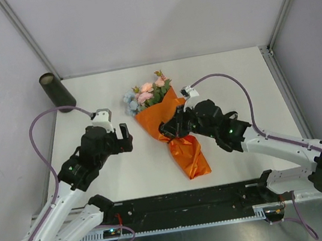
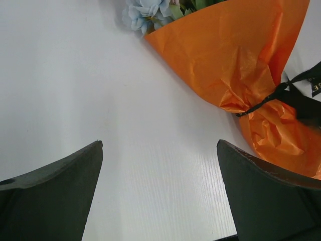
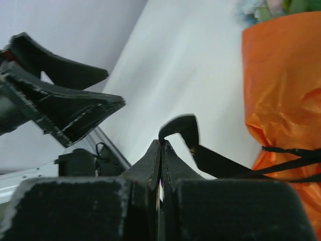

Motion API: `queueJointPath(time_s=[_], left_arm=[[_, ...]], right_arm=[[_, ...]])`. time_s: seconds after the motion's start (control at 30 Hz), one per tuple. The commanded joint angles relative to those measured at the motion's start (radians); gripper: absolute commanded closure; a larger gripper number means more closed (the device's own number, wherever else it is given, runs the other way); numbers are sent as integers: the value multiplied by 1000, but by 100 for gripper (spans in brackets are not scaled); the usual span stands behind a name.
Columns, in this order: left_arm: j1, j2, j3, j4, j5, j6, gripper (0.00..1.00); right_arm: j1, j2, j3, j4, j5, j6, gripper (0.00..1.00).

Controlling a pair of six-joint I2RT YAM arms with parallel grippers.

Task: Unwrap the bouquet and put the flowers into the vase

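Note:
The bouquet point(image 1: 180, 145) lies in the middle of the table, an orange paper cone point(image 2: 235, 55) with its flowers point(image 1: 148, 93) pointing to the far side. A black ribbon point(image 2: 281, 93) is tied round its narrow waist. My right gripper point(image 3: 161, 143) is at the bouquet's left side, shut on a loose end of the ribbon point(image 3: 183, 125), which curls up from the fingertips. My left gripper point(image 2: 159, 145) hovers open over bare table left of the bouquet, holding nothing. The dark vase point(image 1: 56, 89) stands upright at the far left corner.
Grey walls close in the table on the left, right and far sides. A metal post point(image 1: 269, 50) stands at the far right corner. The left gripper point(image 3: 116, 89) is close to the right one, about a hand's width apart.

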Motion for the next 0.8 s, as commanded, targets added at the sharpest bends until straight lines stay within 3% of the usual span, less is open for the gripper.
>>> queueJointPath(time_s=[0.0, 0.17, 0.33, 0.63, 0.77], left_arm=[[17, -3, 34, 16, 27, -26, 0], [17, 2, 34, 17, 35, -35, 0], [18, 1, 30, 16, 26, -36, 0], [18, 31, 42, 22, 90, -73, 0], [18, 70, 55, 48, 182, -126, 0]], right_arm=[[11, -20, 17, 103, -34, 117, 97], [0, 9, -25, 261, -45, 273, 96], [28, 61, -27, 308, -84, 253, 75], [10, 72, -20, -100, 0, -60, 48], [-41, 65, -17, -164, 59, -126, 44]])
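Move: The tied neck of the orange wrap is some 6 cm ahead of the right hand, 4 cm to its right and 12 cm below; the closed fingers still pinch a black ribbon running from it. The flower heads lie about 18 cm farther out than the neck and 9 cm left of it, the wrap's near tail about 9 cm nearer and 3 cm right of it. From the left hand, the neck is roughly 17 cm right, 5 cm ahead and 9 cm below. The black ribbon is lifted another 3 cm and carried about as far left, away from the wrap's neck, as the right hand rolls its left side up some 15 degrees. The right fingers open to about half and let go of the ribbon while the hand turns back, sinking some 9 cm and returning right towards the neck, the roll reversing. Late on, the open left hand eases a little right and down. ##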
